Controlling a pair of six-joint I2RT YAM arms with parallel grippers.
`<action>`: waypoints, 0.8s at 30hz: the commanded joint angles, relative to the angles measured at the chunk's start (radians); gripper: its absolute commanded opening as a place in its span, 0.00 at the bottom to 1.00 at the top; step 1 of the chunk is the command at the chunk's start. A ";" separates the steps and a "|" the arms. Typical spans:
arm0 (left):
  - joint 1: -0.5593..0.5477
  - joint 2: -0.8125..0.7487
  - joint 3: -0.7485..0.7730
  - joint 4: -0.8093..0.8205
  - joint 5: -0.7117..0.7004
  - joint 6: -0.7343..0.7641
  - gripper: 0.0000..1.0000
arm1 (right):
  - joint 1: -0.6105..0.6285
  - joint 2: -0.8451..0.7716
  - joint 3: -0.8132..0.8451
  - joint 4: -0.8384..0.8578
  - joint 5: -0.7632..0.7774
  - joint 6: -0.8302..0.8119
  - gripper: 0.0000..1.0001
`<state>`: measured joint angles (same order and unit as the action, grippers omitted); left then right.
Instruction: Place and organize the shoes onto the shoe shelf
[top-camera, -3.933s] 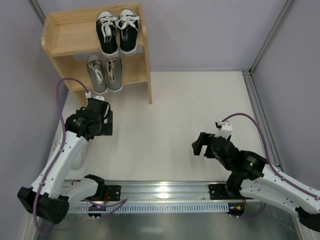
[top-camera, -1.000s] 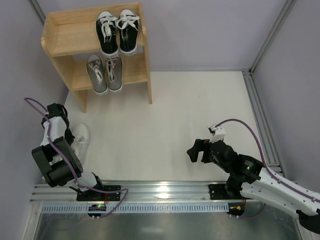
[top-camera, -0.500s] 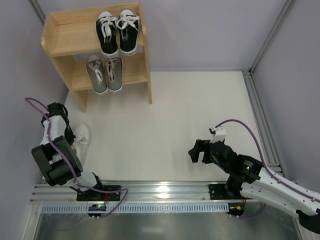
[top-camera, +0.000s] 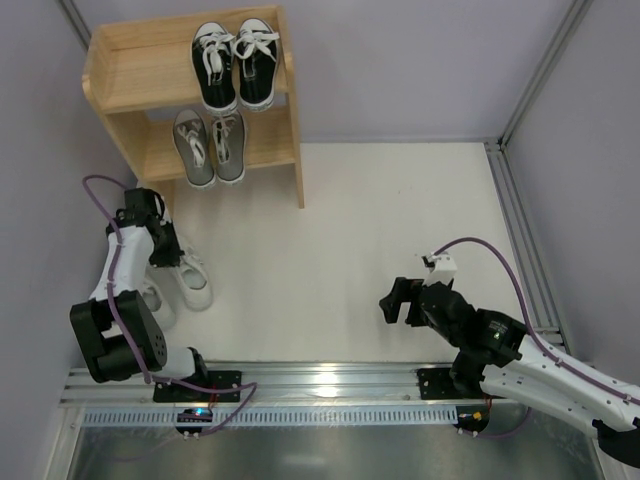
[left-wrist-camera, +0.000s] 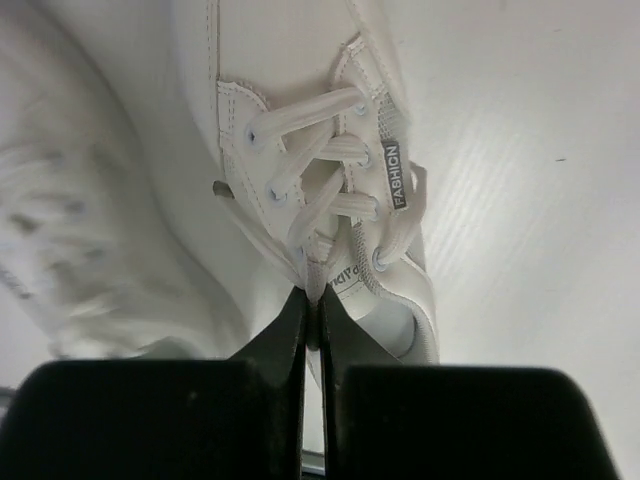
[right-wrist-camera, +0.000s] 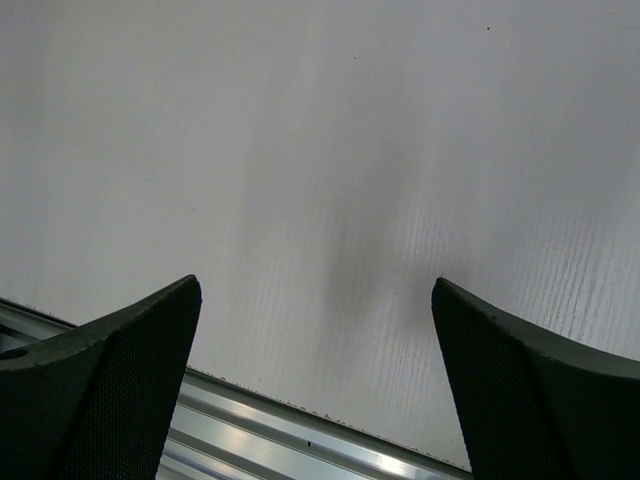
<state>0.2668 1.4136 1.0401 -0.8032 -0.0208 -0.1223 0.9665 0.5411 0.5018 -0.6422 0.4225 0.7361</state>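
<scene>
The wooden shoe shelf (top-camera: 120, 80) stands at the far left. The black pair (top-camera: 237, 65) is on its top tier and the grey pair (top-camera: 210, 145) on its lower tier, both at the right end. My left gripper (top-camera: 168, 255) is shut on the tongue and laces of a white shoe (top-camera: 192, 281) on the table just in front of the shelf. In the left wrist view the fingers (left-wrist-camera: 290, 325) pinch that shoe (left-wrist-camera: 320, 180) at its tongue. The second white shoe (top-camera: 155, 302) lies beside it, partly behind my arm, and shows blurred (left-wrist-camera: 80, 230). My right gripper (top-camera: 395, 300) (right-wrist-camera: 315, 285) is open and empty over bare table.
The left half of the top shelf tier is bare wood. A metal rail (top-camera: 330, 385) runs along the near edge and shows in the right wrist view (right-wrist-camera: 250, 430). An aluminium frame strip (top-camera: 520, 230) borders the table on the right. Walls close in on the left and back.
My left gripper has swung away from the left wall, right and toward the shelf, carrying the white shoe with it; the second white shoe now shows. The right arm has barely moved.
</scene>
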 joint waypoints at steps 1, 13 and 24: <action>-0.023 -0.061 0.048 0.058 0.133 -0.046 0.00 | 0.000 0.002 0.046 -0.013 0.036 0.042 0.97; -0.041 -0.185 -0.026 0.052 -0.208 -0.076 0.35 | 0.000 0.017 0.034 0.012 0.030 0.043 0.97; 0.066 -0.259 -0.095 0.035 -0.376 -0.094 0.80 | 0.000 -0.049 0.007 0.015 0.022 -0.023 0.97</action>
<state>0.2939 1.1824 0.9459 -0.7776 -0.3210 -0.2062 0.9665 0.5137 0.5030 -0.6559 0.4381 0.7483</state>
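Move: The closed left fingers pinch the lace or tongue of the right white shoe, whose middle lies about level with them, 2 cm to the right and 4 cm below. The left white shoe is some 7 cm to the hand's left and 5 cm back, 5 cm lower; the foot of the shelf's front left leg is about 10 cm ahead and 5 cm left, 8 cm lower. For the idle right hand, the right white shoe lies roughly 48 cm left and 7 cm ahead, 7 cm below. Still pinching the right white shoe's lace, the left hand first draws about 2 cm right and up and a little forward. It then doubles back, lets go as the fingers spread wide, and swings some 7 cm left and 4 cm back while rising a little more, turning counter-clockwise with its left side lifting, to hover between the two white shoes. ##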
